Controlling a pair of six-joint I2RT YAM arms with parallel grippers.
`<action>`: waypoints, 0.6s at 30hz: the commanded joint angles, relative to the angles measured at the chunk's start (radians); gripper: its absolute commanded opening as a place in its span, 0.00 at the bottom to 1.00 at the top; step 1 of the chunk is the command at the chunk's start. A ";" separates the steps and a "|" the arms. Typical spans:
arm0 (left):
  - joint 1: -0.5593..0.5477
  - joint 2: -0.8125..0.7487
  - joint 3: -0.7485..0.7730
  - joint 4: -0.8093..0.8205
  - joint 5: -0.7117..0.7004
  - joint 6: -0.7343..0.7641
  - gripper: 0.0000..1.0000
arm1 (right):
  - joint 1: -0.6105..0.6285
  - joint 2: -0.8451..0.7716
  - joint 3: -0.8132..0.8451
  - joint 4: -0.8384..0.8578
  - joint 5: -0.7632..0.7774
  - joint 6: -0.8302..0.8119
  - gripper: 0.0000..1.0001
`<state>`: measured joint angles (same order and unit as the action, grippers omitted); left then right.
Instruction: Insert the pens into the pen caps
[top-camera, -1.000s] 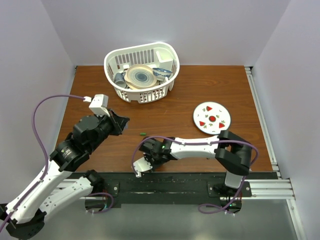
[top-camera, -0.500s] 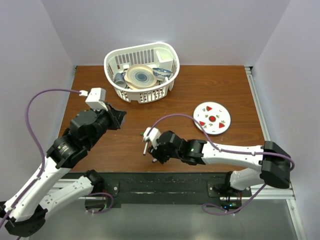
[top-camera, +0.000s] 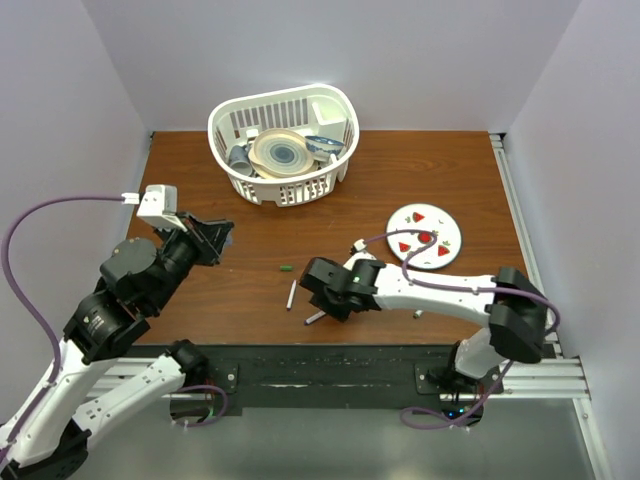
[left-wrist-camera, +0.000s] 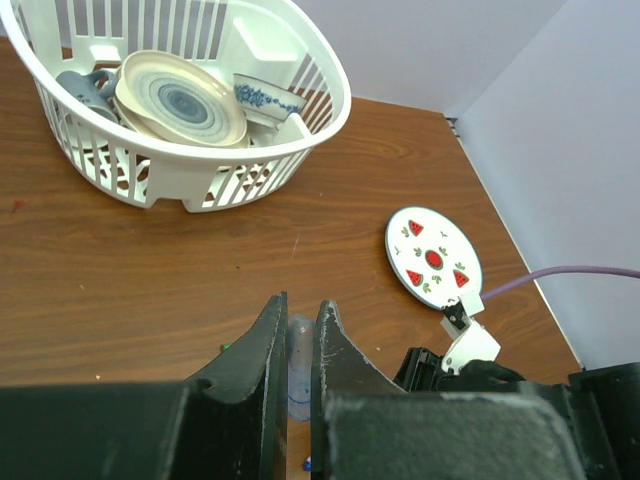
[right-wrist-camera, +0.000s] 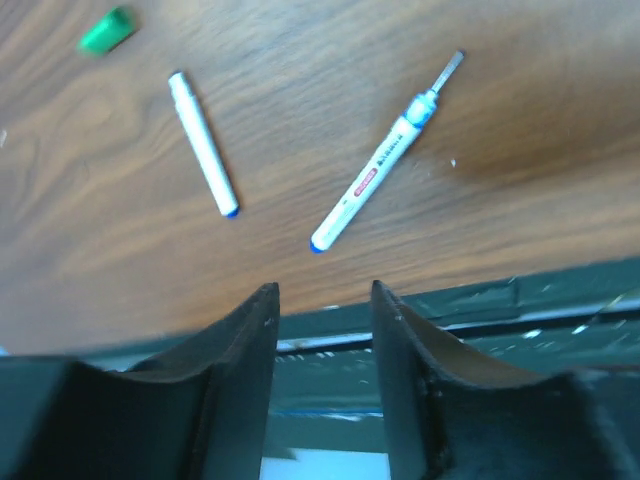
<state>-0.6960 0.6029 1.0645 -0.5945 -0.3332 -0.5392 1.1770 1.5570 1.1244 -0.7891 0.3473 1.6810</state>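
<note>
Two white pens lie on the table near its front edge. One (top-camera: 291, 294) (right-wrist-camera: 203, 143) has a blue end. The other (top-camera: 314, 318) (right-wrist-camera: 385, 170) shows a bare thin tip. A green pen cap (top-camera: 286, 268) (right-wrist-camera: 107, 30) lies just beyond them. My right gripper (top-camera: 318, 295) (right-wrist-camera: 322, 300) hovers open beside the pens, over the table top, with nothing between its fingers. My left gripper (top-camera: 218, 235) (left-wrist-camera: 298, 320) is raised at the left, shut on a pale translucent pen cap (left-wrist-camera: 298, 350) with bluish marks.
A white basket (top-camera: 283, 190) (left-wrist-camera: 330, 120) with dishes stands at the back. A small plate with watermelon prints (top-camera: 425, 236) (left-wrist-camera: 433, 257) lies at the right. The black and metal rail (top-camera: 350, 365) runs just past the table's front edge.
My right arm has swung its gripper from the front edge up and to the right, and the left pen now lies uncovered. The left arm has drawn back to the left, still shut on the cap.
</note>
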 joint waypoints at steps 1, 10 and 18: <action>0.003 -0.006 -0.015 0.001 0.005 -0.011 0.00 | -0.010 0.077 0.025 -0.130 -0.019 0.293 0.41; 0.003 -0.017 -0.020 -0.011 0.008 -0.005 0.00 | -0.027 0.208 0.061 -0.067 -0.033 0.355 0.42; 0.003 -0.037 -0.050 -0.011 0.000 -0.011 0.00 | -0.059 0.273 0.064 -0.016 -0.042 0.342 0.43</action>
<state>-0.6960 0.5781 1.0313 -0.6193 -0.3267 -0.5400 1.1305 1.8172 1.1671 -0.8181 0.2737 1.9575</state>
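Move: The uncapped pen lies on the table some 8 cm below the right hand, its middle about 2 cm ahead and 2 cm to the right. From the right hand, the white pen is roughly 6 cm ahead and 5 cm left, and the green cap about 11 cm ahead and 7 cm left, both equally low. From the left hand, still pinching a clear cap, the uncapped pen is some 17 cm right, 4 cm back and 34 cm below. The right hand drops almost straight down, about 7.5 cm, onto the barrel of the uncapped pen, turning clockwise and steepening by some 20 degrees in all so that its partly open fingertips come to straddle the barrel behind its middle, without closing. High over on the other side, the left hand keeps its hold on the clear cap and merely sinks a centimetre or so. ##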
